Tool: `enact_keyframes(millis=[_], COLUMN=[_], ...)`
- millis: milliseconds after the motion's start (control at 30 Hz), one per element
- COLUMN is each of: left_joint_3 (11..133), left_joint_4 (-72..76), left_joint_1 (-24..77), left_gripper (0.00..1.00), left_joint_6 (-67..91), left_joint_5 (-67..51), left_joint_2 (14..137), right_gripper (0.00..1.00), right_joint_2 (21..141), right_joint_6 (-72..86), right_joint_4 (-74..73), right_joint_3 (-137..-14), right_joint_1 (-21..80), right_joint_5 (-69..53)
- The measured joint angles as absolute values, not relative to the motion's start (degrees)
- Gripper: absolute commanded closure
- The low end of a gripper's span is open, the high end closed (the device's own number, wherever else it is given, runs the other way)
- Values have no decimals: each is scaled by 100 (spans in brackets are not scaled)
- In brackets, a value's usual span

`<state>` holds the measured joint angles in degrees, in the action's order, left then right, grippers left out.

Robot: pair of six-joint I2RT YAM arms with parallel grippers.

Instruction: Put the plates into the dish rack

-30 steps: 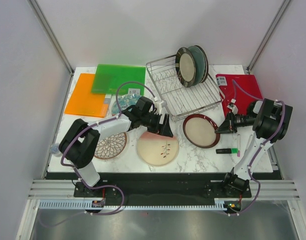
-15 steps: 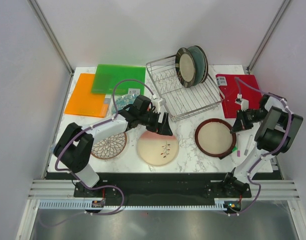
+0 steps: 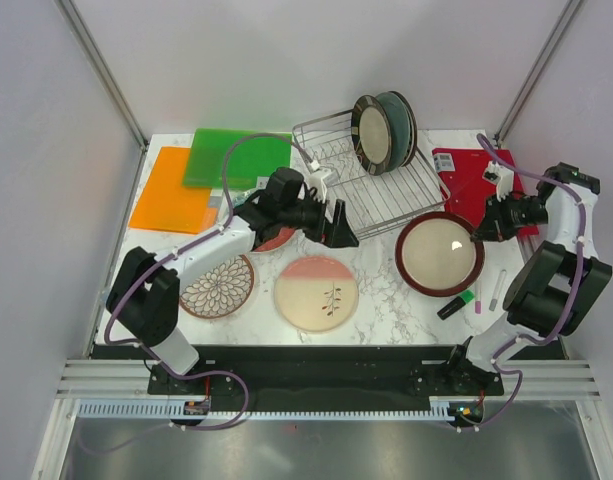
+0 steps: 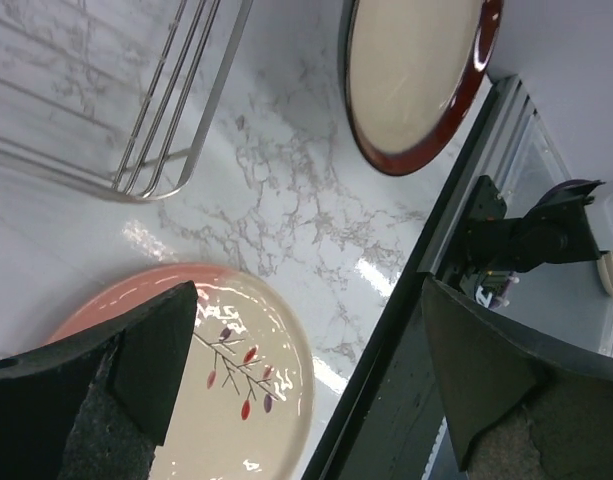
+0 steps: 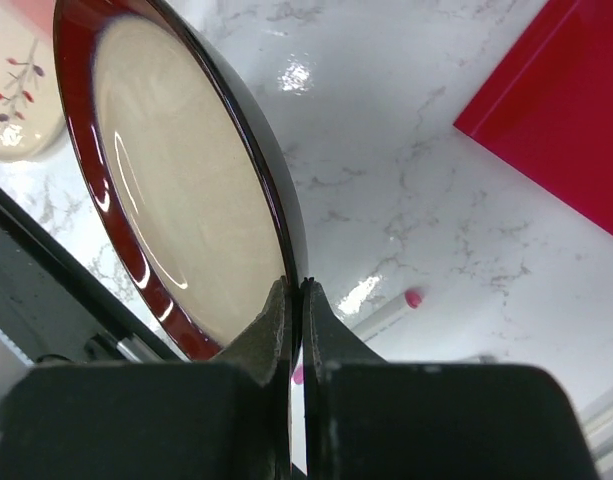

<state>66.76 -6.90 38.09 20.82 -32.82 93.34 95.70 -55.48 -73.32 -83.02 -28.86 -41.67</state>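
My right gripper (image 3: 483, 226) (image 5: 296, 286) is shut on the rim of the cream plate with the maroon rim (image 3: 439, 253) (image 5: 176, 200), holding it tilted above the table, right of the silver wire dish rack (image 3: 371, 190) (image 4: 171, 120). My left gripper (image 3: 341, 226) (image 4: 308, 290) hangs open and empty between the rack's front corner and the pink-cream sprig plate (image 3: 316, 292) (image 4: 256, 390), which lies flat below it. The brown petal plate (image 3: 218, 288) lies to the left. A red plate (image 3: 276, 240) peeks from under the left arm.
Three plates (image 3: 383, 130) stand upright at the rack's back. Green (image 3: 236, 155) and orange (image 3: 174, 192) boards lie at the back left, a red board (image 3: 486, 172) (image 5: 576, 120) at the back right. Markers (image 3: 453, 305) lie near the right front edge.
The right gripper has carried the maroon-rimmed plate up and to the right. The left gripper has risen off the sprig plate toward the rack, and its jaws have opened wider.
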Motion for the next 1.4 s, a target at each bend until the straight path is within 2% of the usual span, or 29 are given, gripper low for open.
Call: enact_keyframes(millis=[133,300,567,667,733,767,800,833,867,900,967,1000,1100,1233,1400], left_joint_3=[7269,7985,8584,8807,8962,9032,9096,9137,9146,9153,9155,9155,9120,8960,8930], left_joint_4=[-624,-432,-484,-548,-550,-556,-550,-582,-639,-694,-744,-733,-760,-856,-1197], left_joint_1=[3811,3817,4005,4136,4219,4254,4283,4300,4300,4261,4147,4088,3964,3955,3951], left_gripper=[0,0,0,4,18,31,60,80,92,97,98,98,98,98,98], left_joint_6=[2078,1973,1682,1601,1568,1549,1529,1503,1472,1496,1575,1588,1557,1236,932], left_joint_5=[-3347,-3354,-3284,-3192,-3164,-3177,-3201,-3173,-3188,-3291,-3063,-3076,-3229,-3645,-3924], left_joint_2=[9411,9845,10641,10820,10921,10967,11006,11028,11032,11041,11080,11087,11067,11063,11065], right_gripper=[100,100,100,100,100,100,100,100,100,100,99,86,60,48,46], right_joint_2=[9653,10079,10401,10519,10575,10589,10600,10604,10610,10613,10608,10608,10630,10630,10648], right_joint_6=[-5457,-5131,-4731,-4659,-4628,-4624,-4622,-4628,-4630,-4637,-4689,-4735,-4805,-4829,-4980], right_joint_4=[-7465,-7516,-7483,-7478,-7476,-7476,-7481,-7472,-7472,-7500,-7730,-7717,-7690,-7797,-7887], right_joint_3=[-8425,-9168,-9810,-9929,-9968,-9970,-9970,-9970,-9974,-9979,-9988,-9990,-9981,-9852,-9688], right_joint_1=[-2786,-2508,-2112,-1986,-1894,-1850,-1811,-1776,-1756,-1756,-1743,-1704,-1599,-1581,-1391], right_joint_5=[-4484,-5078,-5634,-5697,-5710,-5714,-5717,-5697,-5712,-5741,-5817,-5846,-5854,-6112,-6117])
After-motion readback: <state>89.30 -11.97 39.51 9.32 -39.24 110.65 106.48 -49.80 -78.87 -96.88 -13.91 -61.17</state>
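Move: The right hand already grips the right rim of the dark-red-rimmed plate above the table. The dish rack's middle lies about 20 cm left, 13 cm ahead and 11 cm below it, and the red board about 7 cm right, 10 cm ahead. From the empty left hand the held plate's middle is roughly 20 cm right, 4 cm back and 6 cm lower; the rack's middle 7 cm right, 13 cm ahead; the pink plate 5 cm left, 14 cm back. The left fingers shut on the left rim of the held plate after that hand, wide open, arcs right and forward about 10 cm, rising then sinking. The right hand carries the plate some 12 cm left towards it, also forward and up about 5 cm, rolling 20 degrees, and opens once the left has closed. Gripping, the left hand eases back left and down a few centimetres. ##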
